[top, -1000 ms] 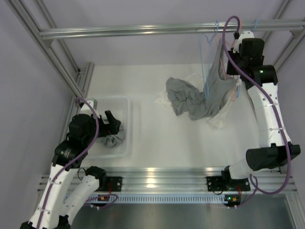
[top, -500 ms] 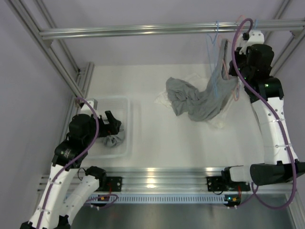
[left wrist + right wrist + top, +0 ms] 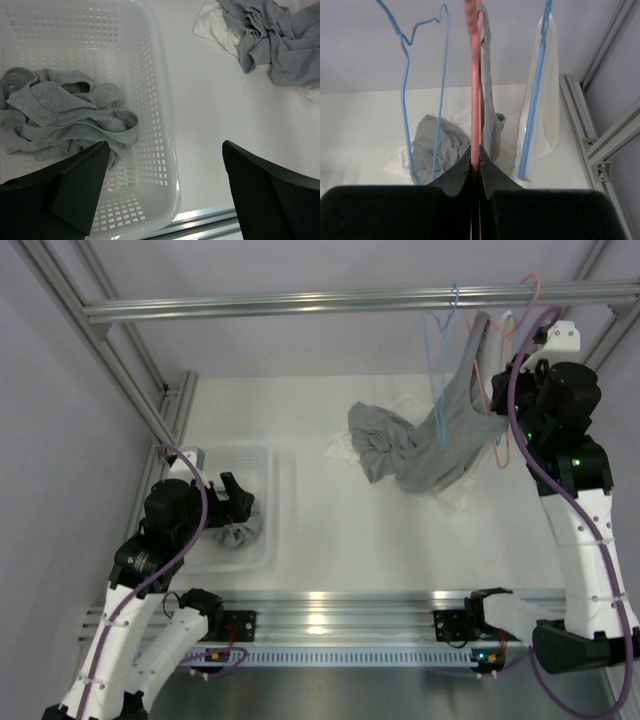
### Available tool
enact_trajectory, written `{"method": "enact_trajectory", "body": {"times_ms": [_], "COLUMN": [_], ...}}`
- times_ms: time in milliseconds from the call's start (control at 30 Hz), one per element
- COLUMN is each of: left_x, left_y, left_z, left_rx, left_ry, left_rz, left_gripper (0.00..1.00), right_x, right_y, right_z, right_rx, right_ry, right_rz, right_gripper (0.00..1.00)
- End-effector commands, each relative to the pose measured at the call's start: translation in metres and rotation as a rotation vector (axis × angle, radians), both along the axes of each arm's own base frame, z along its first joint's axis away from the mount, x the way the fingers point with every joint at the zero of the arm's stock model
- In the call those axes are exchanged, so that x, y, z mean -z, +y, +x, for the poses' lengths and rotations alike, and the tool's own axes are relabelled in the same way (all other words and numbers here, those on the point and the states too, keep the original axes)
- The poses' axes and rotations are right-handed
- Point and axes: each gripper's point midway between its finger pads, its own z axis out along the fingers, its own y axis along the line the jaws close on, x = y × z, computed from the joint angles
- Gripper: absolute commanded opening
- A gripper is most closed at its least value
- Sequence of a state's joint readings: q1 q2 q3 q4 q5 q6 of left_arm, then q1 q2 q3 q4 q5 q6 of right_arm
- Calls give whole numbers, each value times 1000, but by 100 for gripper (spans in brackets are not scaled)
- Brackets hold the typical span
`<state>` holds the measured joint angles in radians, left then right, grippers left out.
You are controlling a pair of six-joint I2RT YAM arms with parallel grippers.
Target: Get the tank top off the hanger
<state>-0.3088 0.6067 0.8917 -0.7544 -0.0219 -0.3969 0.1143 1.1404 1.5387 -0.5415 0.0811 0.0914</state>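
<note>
A pink hanger (image 3: 475,75) rises straight up from my right gripper (image 3: 475,160), which is shut on its wire. The grey tank top (image 3: 487,100) hangs along the hanger's right side. From above, the pink hanger (image 3: 480,370) sits under the top rail. The tank top (image 3: 450,430) stretches from it down and left to the table. My right gripper (image 3: 518,368) is at the hanger's right. My left gripper (image 3: 164,150) is open over the rim of a white basket (image 3: 150,30), holding nothing.
Grey garments (image 3: 65,115) lie in the basket. A heap of grey and white clothes (image 3: 385,445) lies mid-table. A bare blue hanger (image 3: 407,100) and a blue hanger with a white garment (image 3: 547,100) hang from the rail (image 3: 300,305).
My right arm has moved right and up with the pink hanger, drawing the tank top taut away from the blue hanger. The left arm has not moved.
</note>
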Motion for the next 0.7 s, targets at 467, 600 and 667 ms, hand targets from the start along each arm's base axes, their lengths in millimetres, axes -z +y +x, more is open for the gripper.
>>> {"method": "enact_trajectory", "body": {"times_ms": [467,600,667], "left_x": [-102,-154,-160], "left_y": [-90,-127,-146], "left_z": [-8,-34,-31], "left_rx": [432,591,607], "left_ry": [-137,-220,-232], "left_rz": [-321,-364,-325], "left_gripper": [99,99,99], "right_x": [2,-9,-18], "right_y": [-18,12,22], "right_z": [-202,-248,-271], "right_rx": [-28,-222,-300], "right_ry": [-6,-75,-144], "right_rz": [7,51,68], "right_gripper": [0,0,0]}}
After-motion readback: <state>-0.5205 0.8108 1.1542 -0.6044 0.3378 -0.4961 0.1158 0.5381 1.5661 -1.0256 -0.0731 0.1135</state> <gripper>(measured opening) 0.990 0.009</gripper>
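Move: The right hand already has the pink hanger with the grey tank top on it; the clear space over the table's front edge lies some 25 cm straight back at the same height. A blue hanger hangs about 9 cm ahead and 10 cm left, another 9 cm ahead and 6 cm right. From the left hand, the tank top's middle is roughly 24 cm ahead, 46 cm right and 13 cm lower; the basket's middle is 8 cm ahead, 9 cm left, 20 cm below. Keeping its pinch on the pink hanger, the right hand hauls hanger and tank top quickly back from the rail, about 24 cm nearly level towards the table's front edge. Meanwhile the empty left hand, fingers still wide open, leaves the basket and swings about 12 cm right while rising 10 cm towards the tank top, its wrist turning some 30 degrees clockwise. ##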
